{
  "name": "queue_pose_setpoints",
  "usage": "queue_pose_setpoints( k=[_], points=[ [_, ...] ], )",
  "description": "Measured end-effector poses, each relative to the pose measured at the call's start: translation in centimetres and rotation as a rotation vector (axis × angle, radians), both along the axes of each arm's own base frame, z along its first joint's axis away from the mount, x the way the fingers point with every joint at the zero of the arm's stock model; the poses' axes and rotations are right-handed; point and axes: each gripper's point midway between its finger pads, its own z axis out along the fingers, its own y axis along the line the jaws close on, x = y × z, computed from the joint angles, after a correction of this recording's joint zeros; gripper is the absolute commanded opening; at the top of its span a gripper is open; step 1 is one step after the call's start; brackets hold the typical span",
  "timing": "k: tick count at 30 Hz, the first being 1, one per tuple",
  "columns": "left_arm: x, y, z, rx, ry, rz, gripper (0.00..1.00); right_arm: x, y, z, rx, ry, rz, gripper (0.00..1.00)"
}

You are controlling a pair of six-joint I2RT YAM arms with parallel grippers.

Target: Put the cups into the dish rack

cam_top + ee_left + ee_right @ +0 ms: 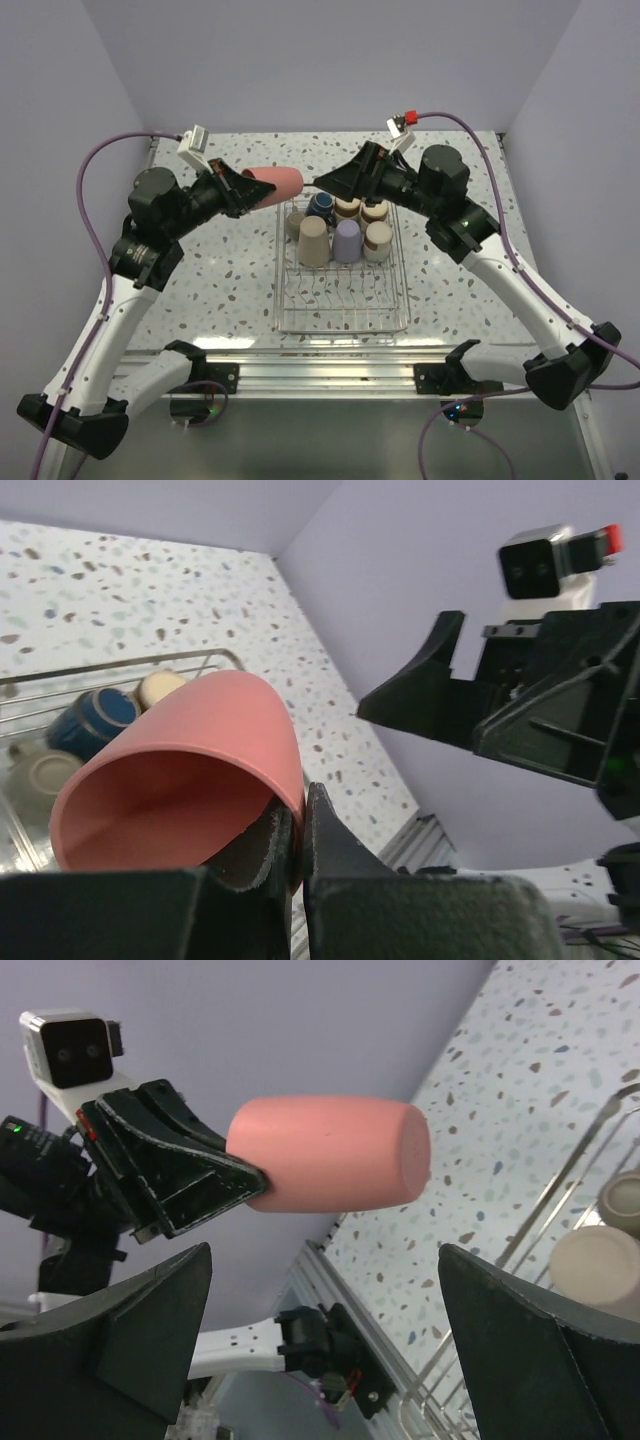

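Observation:
A coral-pink cup point(277, 185) hangs on its side above the table, just left of the dish rack's far corner. My left gripper point(243, 186) is shut on its rim, one finger inside and one outside point(300, 802). In the right wrist view the cup's point(330, 1155) closed base points at my right gripper point(325, 1260), which stands open and empty a little short of it point(322, 181). The dish rack point(342, 322) holds several cups in its far half, among them a beige tumbler point(313, 241), a lavender tumbler point(347, 240) and a dark blue mug point(320, 204).
A speckled table point(225, 275) carries the rack, whose near half shows bare wire. An aluminium rail point(330, 372) runs along the near edge. Lavender walls close in the back and both sides.

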Motion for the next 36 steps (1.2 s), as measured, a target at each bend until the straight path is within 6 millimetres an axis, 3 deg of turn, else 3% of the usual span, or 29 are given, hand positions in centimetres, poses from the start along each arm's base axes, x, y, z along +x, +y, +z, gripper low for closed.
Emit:
queue_pose_setpoints(
  k=[5, 13, 24, 36],
  points=[
    [-1.0, -1.3, 2.8, -0.113, -0.080, -0.098, 0.00, -0.9, 0.3, 1.2, 0.109, 0.002, 0.040, 0.99],
    [-2.7, -2.4, 6.9, -0.226, -0.197, -0.213, 0.00, -1.2, -1.4, 2.5, 0.248, 0.001, 0.011, 0.98],
    [-2.8, -3.4, 6.7, -0.284, -0.182, -0.288, 0.00, -0.5, -0.7, 4.3, 0.391, 0.010, 0.035, 0.99],
    [-2.1, -4.1, 6.7, -0.345, -0.174, -0.323, 0.00, 0.5, 0.3, 3.6, 0.412, 0.047, 0.047, 0.98]
  ],
)
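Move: Across from the left hand, which already pinches the red cup by its rim wall, the open right gripper stands about 12 cm to its right, 1 cm farther out and level in height. From the right hand the red cup's middle is roughly 9 cm to the left, neither ahead nor back, at the same height. Some 32 cm below the right hand are the tan cup, 6 cm ahead and 4 cm left, and the lavender cup, 6 cm ahead and 4 cm right. Bringing the red cup base-first to the right gripper, the left hand keeps its pinch and rises about 7 cm, easing back a little and then right by 4 cm, while it swings clockwise and tips its fingers up, some 20 degrees each. The right hand stays wide open to meet the cup, rising about 4 cm and tilting its fingertips up. ##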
